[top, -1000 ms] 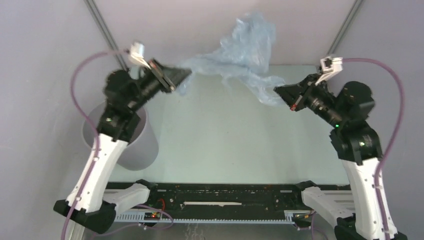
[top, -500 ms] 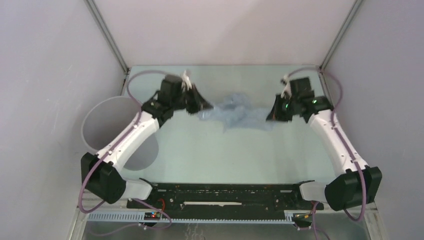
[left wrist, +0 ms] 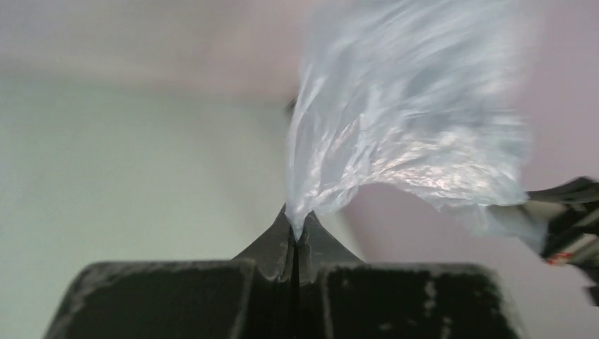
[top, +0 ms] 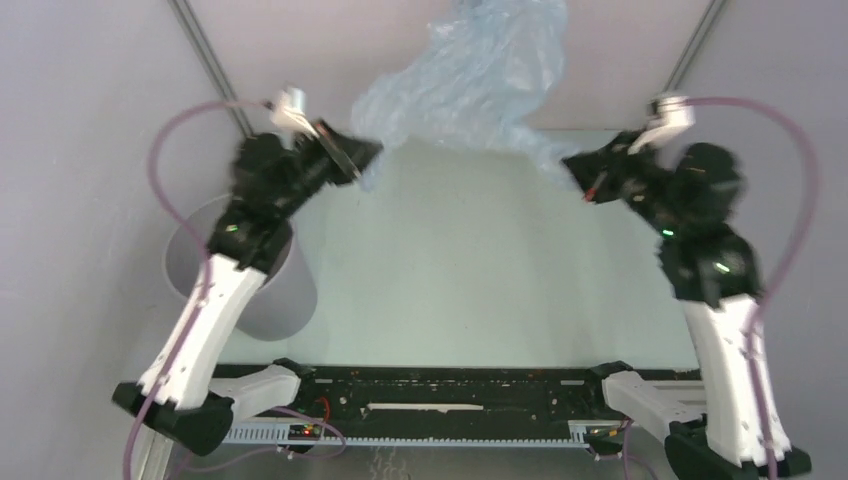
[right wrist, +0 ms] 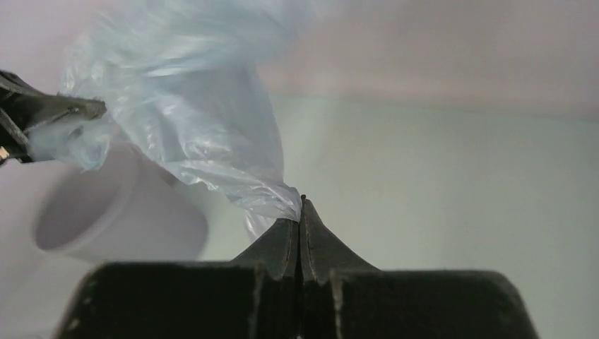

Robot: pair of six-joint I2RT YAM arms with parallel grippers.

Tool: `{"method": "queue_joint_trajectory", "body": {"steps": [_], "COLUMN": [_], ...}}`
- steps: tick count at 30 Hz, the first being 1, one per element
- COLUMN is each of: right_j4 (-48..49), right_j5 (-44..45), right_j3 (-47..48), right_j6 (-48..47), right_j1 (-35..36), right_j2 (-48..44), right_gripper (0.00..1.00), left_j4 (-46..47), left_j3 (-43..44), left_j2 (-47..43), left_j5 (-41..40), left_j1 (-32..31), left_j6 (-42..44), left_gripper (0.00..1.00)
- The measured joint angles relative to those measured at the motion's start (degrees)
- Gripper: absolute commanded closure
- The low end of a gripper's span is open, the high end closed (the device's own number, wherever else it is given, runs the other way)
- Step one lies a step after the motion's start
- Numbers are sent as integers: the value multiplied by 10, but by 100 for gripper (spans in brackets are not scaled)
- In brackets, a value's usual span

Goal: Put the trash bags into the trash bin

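Observation:
A pale blue, see-through trash bag (top: 475, 85) billows high in the air between both arms. My left gripper (top: 368, 152) is shut on the bag's left edge, and the film (left wrist: 395, 127) rises out of its closed tips (left wrist: 295, 229). My right gripper (top: 572, 165) is shut on the bag's right edge; the film (right wrist: 191, 120) streams away to the left of its tips (right wrist: 301, 212). The grey round trash bin (top: 250, 290) stands at the table's left, below my left arm, its open mouth showing in the right wrist view (right wrist: 120, 212).
Grey walls close in the table on the left, back and right, with metal corner posts (top: 205, 55) at the back corners. A black rail (top: 450, 395) with both arm bases runs along the near edge.
Half a second ago both arms were stretched low with the bag near the table. Now they are raised about as high as a second ago, with the bag lifted and ballooning upward.

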Motion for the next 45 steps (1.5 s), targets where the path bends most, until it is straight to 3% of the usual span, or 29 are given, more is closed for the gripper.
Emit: {"method": "queue_joint_trajectory", "body": {"steps": [4,7,10,13,19,20,22,24,25,29,33,36,39,42,45], "right_j4": [20,-19,-111,-150,-167,-166,-150,-115,-69,12,9,-65,-83,-83,-107], "right_j5": [-24,-24,-26,-31,-11,-2,10,15,14,-9,-23,-21,-27,-31,-29], "right_j3": [-254,-426,-464,-315,246,306,333,258,158,-165,-417,-508,-461,-314,-79], "right_j6": [5,12,17,17,12,11,6,4,5,19,38,49,50,43,35], "right_j1": [-10,0,7,-6,-8,1,19,33,36,17,33,57,51,26,9], "right_j2": [25,111,97,95,239,243,211,136,75,-65,19,30,-4,34,126], "right_gripper": [100,100,100,100,100,100,100,100,100,100,100,100,100,100,100], "left_j4": [-31,-95,-138,-146,-117,-104,-80,-57,-48,-1,-15,-98,-120,-122,-103], "left_j3": [-236,-385,-402,-312,179,242,299,263,211,-89,-376,-466,-414,-231,-7], "left_j2": [13,44,34,46,199,207,194,141,106,-25,3,3,-13,45,125], "left_j5": [-6,-4,8,26,67,67,62,45,34,10,-1,-2,1,14,34], "left_j1": [23,-13,-43,-38,-12,-13,-24,-38,-43,-32,-43,-66,-61,-41,-24], "left_j6": [-9,-18,-21,-19,-14,-8,9,26,28,17,-5,-19,-17,-7,0], "left_gripper": [100,100,100,100,100,100,100,100,100,100,100,100,100,100,100]}}
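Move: Both closed grippers already pinch the trash bag, which billows above and between them. Its middle lies about 13 cm to the left hand's right, 5 cm ahead and 10 cm up. From the right hand it is some 13 cm left, 6 cm ahead and 10 cm up. The trash bin stands about 25 cm to the left hand's left, 14 cm back and 35 cm below. Still pinching the trash bag, both hands flap it down some 40 cm, up, down again and partly back up. ##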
